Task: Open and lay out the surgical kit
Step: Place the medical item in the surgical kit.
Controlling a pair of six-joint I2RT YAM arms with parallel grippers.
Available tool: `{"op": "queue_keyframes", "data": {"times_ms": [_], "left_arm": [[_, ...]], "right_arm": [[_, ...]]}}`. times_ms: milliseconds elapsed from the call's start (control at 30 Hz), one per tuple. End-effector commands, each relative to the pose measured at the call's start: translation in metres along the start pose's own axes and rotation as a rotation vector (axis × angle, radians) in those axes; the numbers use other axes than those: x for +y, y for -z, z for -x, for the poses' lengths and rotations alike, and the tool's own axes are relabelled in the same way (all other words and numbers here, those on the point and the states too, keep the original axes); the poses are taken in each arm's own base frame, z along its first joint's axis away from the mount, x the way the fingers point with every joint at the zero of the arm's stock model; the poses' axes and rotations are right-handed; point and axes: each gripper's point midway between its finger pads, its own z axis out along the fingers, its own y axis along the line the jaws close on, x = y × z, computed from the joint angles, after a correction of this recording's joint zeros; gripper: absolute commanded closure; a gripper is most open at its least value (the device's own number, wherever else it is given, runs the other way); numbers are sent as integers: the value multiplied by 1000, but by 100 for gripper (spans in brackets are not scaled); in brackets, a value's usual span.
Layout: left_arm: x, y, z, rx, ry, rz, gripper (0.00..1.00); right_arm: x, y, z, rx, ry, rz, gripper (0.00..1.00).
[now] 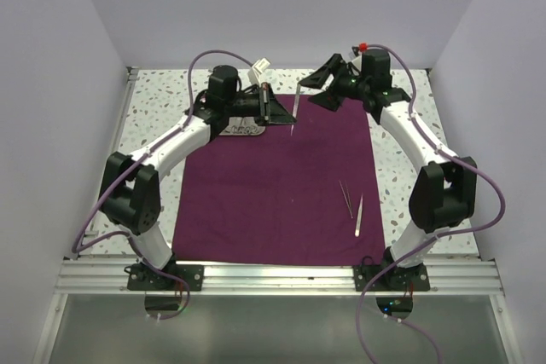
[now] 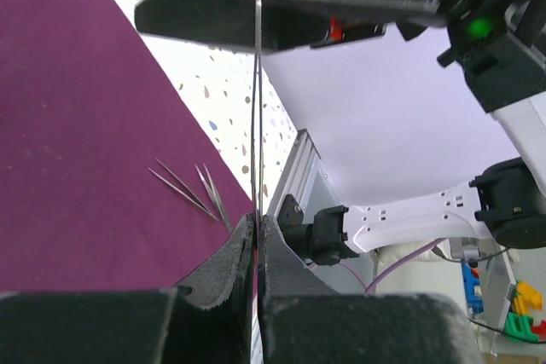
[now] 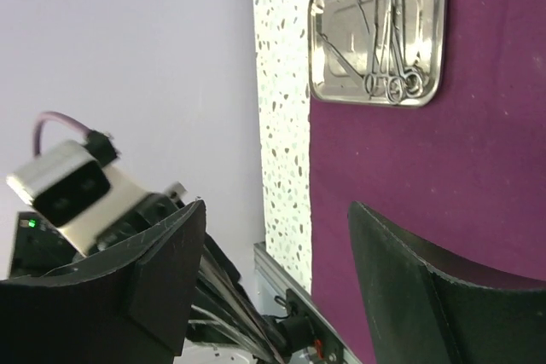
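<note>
The dark purple cloth wrap (image 1: 273,185) lies spread flat on the table. The steel tray (image 3: 380,31) rests on its far left corner, with scissors-like instruments (image 3: 392,49) inside; in the top view the tray (image 1: 241,129) is partly under my left arm. My left gripper (image 2: 257,221) is shut on a thin silver tool (image 2: 256,100), seen from above as a slanted sliver (image 1: 295,113). My right gripper (image 3: 277,245) is open and holds nothing, hovering over the cloth's far edge (image 1: 317,84). Two thin silver tools (image 1: 351,205) lie on the cloth at the right.
Speckled tabletop (image 1: 401,168) borders the cloth on both sides and at the back. White walls enclose the table on three sides. An aluminium rail (image 1: 281,277) carries both arm bases along the near edge.
</note>
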Motion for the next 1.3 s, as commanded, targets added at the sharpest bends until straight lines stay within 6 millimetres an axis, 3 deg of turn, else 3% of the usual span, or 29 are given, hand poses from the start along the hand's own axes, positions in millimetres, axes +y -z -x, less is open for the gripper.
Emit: {"op": "queue_keyframes", "data": {"times_ms": [0, 367, 533, 633, 700, 833, 967, 1000, 1033, 1067, 1100, 1133, 1167, 1267], "left_arm": [[-27, 5, 1, -30, -33, -60, 100], [-22, -5, -1, -36, -14, -52, 100], [-19, -10, 2, -40, 3, -63, 100], [-21, -13, 6, -43, -5, -70, 100], [-19, -15, 6, -42, 0, -67, 100], [-12, -19, 7, -44, 9, -55, 100], [-6, -21, 7, -47, 11, -41, 100], [-2, -23, 6, -43, 2, -29, 93], [-4, -22, 11, -49, -17, -21, 80], [3, -21, 6, -31, 1, 17, 63], [9, -21, 9, -38, -41, 51, 34], [6, -19, 17, -55, -77, 67, 14], [19, -14, 7, -15, -72, 135, 3], [35, 0, 11, -21, -90, 255, 0]], "right_arm": [[35, 7, 5, -3, 35, 85, 28], [35, 13, -8, 12, 31, 93, 32], [31, 12, -20, 33, 31, 93, 51], [29, 8, -30, 49, 51, 74, 72], [26, 8, -33, 46, 62, 56, 77], [26, 9, -37, 56, 76, 44, 100], [22, 14, -40, 56, 96, 21, 100], [15, 16, -42, 62, 113, -10, 100], [13, 18, -43, 65, 125, -27, 100], [8, 20, -42, 60, 140, -55, 100], [-1, 28, -45, 79, 187, -113, 100], [-12, 32, -41, 58, 217, -182, 100], [-21, 37, -41, 62, 242, -232, 100], [-62, 64, -46, 88, 340, -443, 100]]}}
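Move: The tweezers, already in the left hand's shut fingers, have their middle some 5 cm back and 3 cm left of the open right gripper, about level with it. From the left hand that gripper is about 7 cm ahead and 4 cm right; the kit tray lies some 16 cm ahead, 20 cm left and 24 cm below. From the right hand, the laid-out tweezers are about 22 cm back, 13 cm right, and the scalpel 26 back, 17 right, both roughly 25 lower. Easing about 2 cm left and a little back, the right hand shuts its fingers on the forward end of the tweezers while the left holds them nearly still, sinking slightly. Once the right has its pinch, the left opens wide and lets go; the right then draws back and down with the tweezers, ending about 5 cm back and 4 cm lower than it began, its left side dipping nearly 20 degrees. ##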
